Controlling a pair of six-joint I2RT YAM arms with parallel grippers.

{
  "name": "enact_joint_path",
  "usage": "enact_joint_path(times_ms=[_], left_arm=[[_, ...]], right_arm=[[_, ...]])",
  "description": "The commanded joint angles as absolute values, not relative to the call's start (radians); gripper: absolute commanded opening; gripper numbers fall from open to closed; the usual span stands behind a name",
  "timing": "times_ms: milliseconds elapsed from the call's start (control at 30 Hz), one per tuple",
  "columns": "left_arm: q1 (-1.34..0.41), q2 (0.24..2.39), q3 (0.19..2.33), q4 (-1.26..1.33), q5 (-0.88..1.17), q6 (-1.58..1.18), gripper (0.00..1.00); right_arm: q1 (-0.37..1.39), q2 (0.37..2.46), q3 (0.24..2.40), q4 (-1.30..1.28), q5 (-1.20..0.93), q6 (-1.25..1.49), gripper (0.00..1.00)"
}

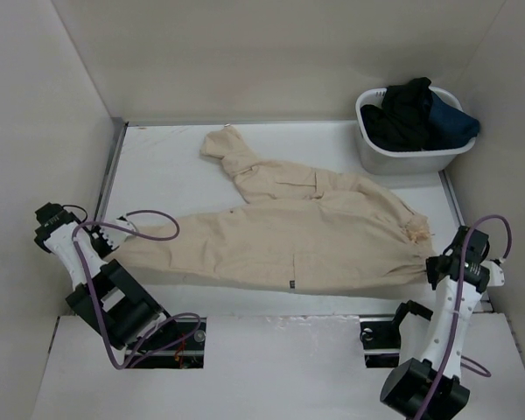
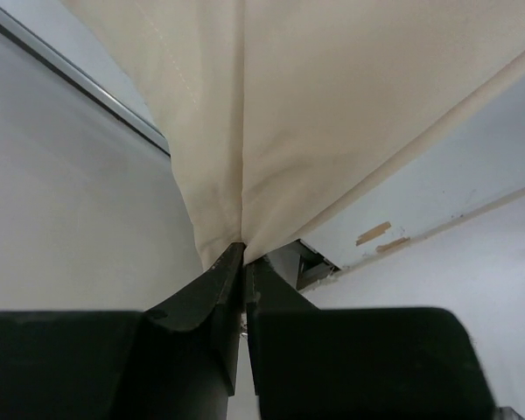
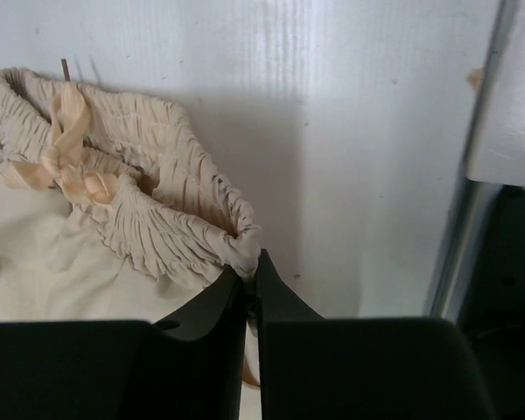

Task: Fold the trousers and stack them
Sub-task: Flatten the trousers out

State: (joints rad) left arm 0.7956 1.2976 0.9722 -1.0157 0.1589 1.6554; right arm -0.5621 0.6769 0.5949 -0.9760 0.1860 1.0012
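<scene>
The beige trousers (image 1: pixel 280 232) lie spread across the white table, one leg stretched toward the left, the other bent up to the back. A small dark tag (image 1: pixel 291 283) shows at the near edge. My left gripper (image 1: pixel 114 248) is shut on the leg's hem; in the left wrist view the cloth (image 2: pixel 332 114) is pinched between the fingers (image 2: pixel 212 293). My right gripper (image 1: pixel 435 261) is shut on the gathered elastic waistband (image 3: pixel 166 232), whose drawstring bow (image 3: pixel 66 166) shows to the left.
A white basket (image 1: pixel 411 157) holding black and dark-blue garments (image 1: pixel 420 114) stands at the back right. Walls close in the table on the left, back and right. Two openings (image 1: pixel 179 337) lie in the near shelf by the arm bases.
</scene>
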Motion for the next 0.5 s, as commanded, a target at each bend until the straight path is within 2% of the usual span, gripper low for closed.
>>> enact_joint_path(times_ms=[0, 33, 100, 133, 233, 333, 400, 467], left_arm=[[0.803, 1.256, 0.985, -1.061, 0.133, 1.704, 0.06], [0.805, 1.258, 0.982, -1.063, 0.140, 1.698, 0.12], [0.809, 1.262, 0.982, -1.059, 0.137, 1.694, 0.34], [0.812, 1.266, 0.992, -1.055, 0.138, 1.690, 0.38], [0.825, 1.293, 1.156, -1.081, 0.234, 1.637, 0.49], [0.799, 1.348, 1.411, -1.098, 0.466, 1.478, 0.60], [0.649, 1.412, 1.556, -1.085, 0.560, 1.299, 0.63], [0.441, 1.494, 1.632, -1.040, 0.529, 1.189, 0.63]], right_arm=[[-0.564, 0.652, 0.664, -1.063, 0.288, 1.015, 0.10], [-0.564, 0.653, 0.672, -1.072, 0.301, 1.015, 0.19], [-0.567, 0.650, 0.692, -1.086, 0.322, 1.022, 0.52], [-0.568, 0.644, 0.704, -1.091, 0.333, 1.028, 0.60], [-0.558, 0.604, 0.794, -1.040, 0.365, 1.025, 0.64], [-0.518, 0.642, 0.892, -0.851, 0.338, 0.916, 0.62], [-0.446, 0.718, 0.929, -0.703, 0.311, 0.804, 0.62], [-0.353, 0.788, 0.942, -0.571, 0.321, 0.726, 0.64]])
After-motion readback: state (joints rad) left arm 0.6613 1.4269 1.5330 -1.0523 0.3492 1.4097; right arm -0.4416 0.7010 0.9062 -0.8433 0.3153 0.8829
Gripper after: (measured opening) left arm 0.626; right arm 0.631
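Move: The left hand still holds a leg hem between its fingertips, just above the table. The other leg's cuff lies about 37 cm ahead and 34 cm to the right. The right hand still pinches the near corner of the waistband. From there the drawstring is roughly 12 cm ahead and 4 cm to the left, and the laundry basket some 42 cm ahead and 4 cm left. Both hands open, let go of the trousers, then rise some 15 cm and forward, the left farther. ##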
